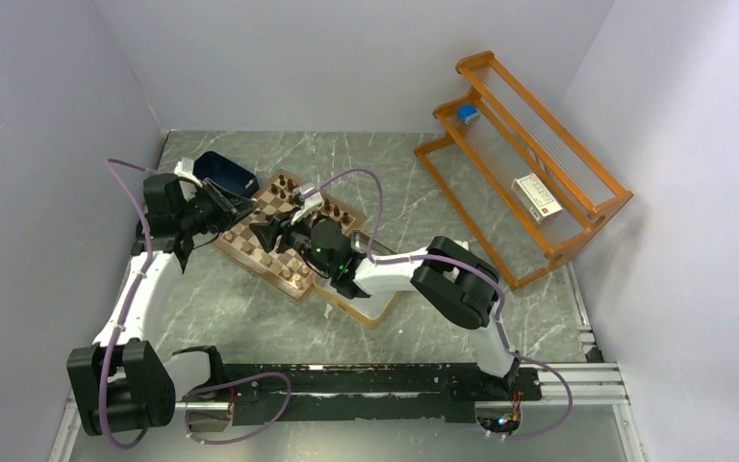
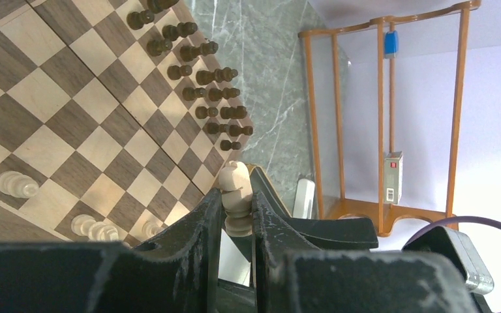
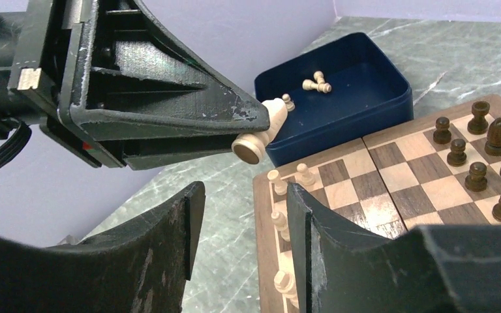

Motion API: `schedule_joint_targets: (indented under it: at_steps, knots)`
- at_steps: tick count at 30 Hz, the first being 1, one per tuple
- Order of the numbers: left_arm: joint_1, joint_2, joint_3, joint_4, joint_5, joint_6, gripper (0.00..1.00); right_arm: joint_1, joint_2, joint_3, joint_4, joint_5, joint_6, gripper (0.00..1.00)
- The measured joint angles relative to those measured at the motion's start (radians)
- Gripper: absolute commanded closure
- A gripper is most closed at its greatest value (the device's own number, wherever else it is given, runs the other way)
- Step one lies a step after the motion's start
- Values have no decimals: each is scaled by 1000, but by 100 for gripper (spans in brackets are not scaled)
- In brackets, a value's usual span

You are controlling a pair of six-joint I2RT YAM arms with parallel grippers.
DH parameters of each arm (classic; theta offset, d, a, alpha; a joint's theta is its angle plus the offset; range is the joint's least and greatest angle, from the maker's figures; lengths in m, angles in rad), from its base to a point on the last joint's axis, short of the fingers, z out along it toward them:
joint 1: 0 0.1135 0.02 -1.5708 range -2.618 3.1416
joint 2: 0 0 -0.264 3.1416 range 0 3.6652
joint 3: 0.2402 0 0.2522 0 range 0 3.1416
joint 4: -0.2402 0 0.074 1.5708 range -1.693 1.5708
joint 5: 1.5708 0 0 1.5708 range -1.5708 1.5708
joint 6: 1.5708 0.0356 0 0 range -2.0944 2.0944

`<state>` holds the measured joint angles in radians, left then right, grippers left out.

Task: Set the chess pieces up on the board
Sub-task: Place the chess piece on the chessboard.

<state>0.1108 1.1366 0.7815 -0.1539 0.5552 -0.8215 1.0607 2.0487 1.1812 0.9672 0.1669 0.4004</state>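
Observation:
The board [image 1: 256, 258] lies at the table's middle left. Dark brown chess pieces [image 2: 210, 94] stand in two rows on its far side. Several pale pieces [image 3: 278, 182] stand along its near edge. My left gripper [image 1: 245, 209] is shut on a pale piece [image 2: 237, 195], held tilted in the air by the board's left corner; the piece also shows in the right wrist view [image 3: 262, 130]. My right gripper [image 3: 242, 199] is open and empty, above the board, facing the left gripper's fingertips [image 3: 235, 116].
A navy tray [image 3: 355, 107] beyond the board holds a few loose pale pieces [image 3: 317, 84]. A silver gold-rimmed tin [image 1: 370, 306] lies under the right arm. An orange-brown wooden rack [image 1: 524, 164] with small boxes stands at the back right. Walls close in on both sides.

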Motion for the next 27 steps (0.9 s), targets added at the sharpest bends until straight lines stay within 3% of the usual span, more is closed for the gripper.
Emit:
schedule_joint_targets:
  at_steps: [8, 19, 27]
  knots:
    - [-3, -47, -14, -2, 0, -3, 84, 2, 8, 16, 27, 10, 8, 47]
    - [-5, -55, -66, 8, -1, -10, 84, 5, 24, 22, 40, 28, 27, 53]
    - [-2, -76, -76, 32, -11, -15, 84, 8, 43, 48, 55, 49, 31, 80]
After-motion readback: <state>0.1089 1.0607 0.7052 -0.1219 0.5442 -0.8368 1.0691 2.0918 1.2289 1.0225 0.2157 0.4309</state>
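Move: Above the board, the left hand holds the pale chess piece; the right fingertips that it is brought to are about 4 cm back, 2 cm to its right and 2 cm lower. From the right hand, the piece is roughly 3 cm ahead, 2 cm left and 2 cm up. The chessboard's middle is some 3 cm ahead of the right hand, 3 cm to its right and 16 cm below, the navy tray about 13 cm ahead and 17 cm left, equally low. Bringing the piece to the waiting right hand, the left hand draws back about 1.5 cm, bobbing up and then down on the way, its fingers still shut on the piece. The right hand rises about 1 cm and edges left and forward; its half-open fingers narrow around the free base end, mostly late on, to roughly half their gap. ##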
